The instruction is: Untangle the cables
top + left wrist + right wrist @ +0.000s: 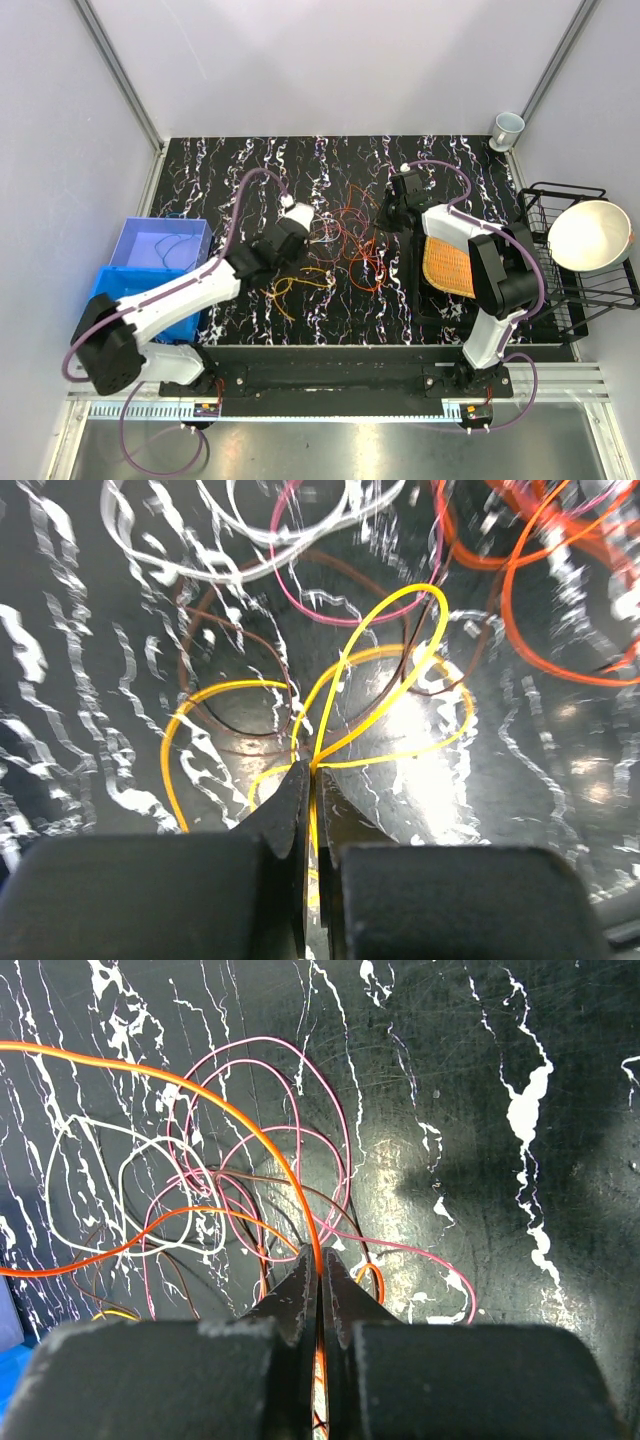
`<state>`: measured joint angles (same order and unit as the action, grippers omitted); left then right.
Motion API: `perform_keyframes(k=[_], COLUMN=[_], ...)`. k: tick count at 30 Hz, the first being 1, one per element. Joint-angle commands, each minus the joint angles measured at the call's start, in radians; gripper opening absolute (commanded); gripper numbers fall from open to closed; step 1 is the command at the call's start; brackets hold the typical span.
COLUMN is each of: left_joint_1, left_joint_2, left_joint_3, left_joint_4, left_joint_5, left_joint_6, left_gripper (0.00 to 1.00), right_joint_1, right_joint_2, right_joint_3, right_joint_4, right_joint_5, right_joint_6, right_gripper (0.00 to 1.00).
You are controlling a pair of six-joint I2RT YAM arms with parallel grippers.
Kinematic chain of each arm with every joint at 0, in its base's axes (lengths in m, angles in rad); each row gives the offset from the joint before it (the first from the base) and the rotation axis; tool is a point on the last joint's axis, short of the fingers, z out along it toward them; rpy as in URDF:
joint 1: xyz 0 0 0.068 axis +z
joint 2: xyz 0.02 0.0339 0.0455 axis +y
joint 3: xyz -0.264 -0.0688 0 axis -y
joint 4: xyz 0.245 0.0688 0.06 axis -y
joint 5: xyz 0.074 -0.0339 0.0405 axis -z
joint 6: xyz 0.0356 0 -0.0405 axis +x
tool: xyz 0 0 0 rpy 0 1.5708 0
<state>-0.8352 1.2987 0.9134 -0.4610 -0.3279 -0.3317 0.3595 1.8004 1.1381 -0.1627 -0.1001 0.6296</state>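
Note:
The cables (340, 240) lie as a loose tangle of thin orange, red, yellow and pale loops on the black marbled table, between my two grippers. At the tangle's left edge, my left gripper (298, 214) (313, 770) is shut on a yellow cable (424, 587), which fans out in loops just past the tips. White (250, 570), pink and orange (520, 630) loops lie beyond it. On the right side, my right gripper (386, 214) (321, 1252) is shut on an orange cable (291, 1176) that arcs away to the left over pink (340, 1110) and white (60, 1140) loops.
Two blue bins (150, 260) stand at the left edge of the table. An orange woven mat (450, 265) lies under the right arm. A black wire rack (580, 290) at the right holds a cream bowl (590, 232). A pale cup (507, 127) stands at the back right corner.

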Motion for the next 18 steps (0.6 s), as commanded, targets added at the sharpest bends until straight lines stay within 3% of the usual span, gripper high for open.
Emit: perform_keyframes(k=[1,4,9,14,18], left_joint_1=[0.027,0.048,0.087,0.105,0.105], left_joint_2=[-0.102,-0.114,-0.101,-0.079,-0.07], left_joint_3=[0.174,0.321,0.697,1.048,1.167], left_joint_4=[-0.102,-0.189,-0.326,-0.358,-0.337], left_joint_5=[-0.046,-0.046,-0.048,0.009,0.05], left_joint_6=[0.043,0.088,0.178,0.23,0.273], left_gripper=[0.0,0.0,0.0,0.0,0.0], right_joint_1=[-0.007,-0.005,-0.005,-0.004,-0.005], right_joint_2=[0.005,0.007,0.01,0.011,0.017], right_joint_3=[-0.001,-0.001,-0.005,-0.006,-0.005], right_joint_4=[0.034,0.035,0.04,0.043,0.043], right_joint_5=[-0.03,-0.039,-0.046,-0.053,-0.056], right_joint_6=[-0.005,-0.004,-0.004,-0.004,-0.004], right_gripper=[0.0,0.0,0.0,0.0,0.0])
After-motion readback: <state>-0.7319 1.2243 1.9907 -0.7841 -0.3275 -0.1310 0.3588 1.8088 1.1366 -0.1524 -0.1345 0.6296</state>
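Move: The left hand already grips the yellow cable, its loops hanging just below the fingers. The purple bin, likely its destination, lies about 25 cm to the left, 8 cm farther out and 8 cm lower; the blue bin is some 28 cm left and 5 cm nearer the base. Under the hand's way, the brown cable lies 4 cm ahead and level sideways, the white one 13 cm ahead and 2 cm right, both roughly 11 cm down. From the right hand, the purple bin is about 41 cm left, 6 cm back and 3 cm lower. Keeping the yellow cable pinched in its shut fingertips, the left hand sweeps it steeply upward by some 40 cm, gathering speed, away from the other cables, and edges about 5 cm left late in the rise. The wrist tips up roughly 40 degrees, bringing the fingers from slanting down to nearly level, with its left side dropping. The right hand stays put, still holding the orange cable. ##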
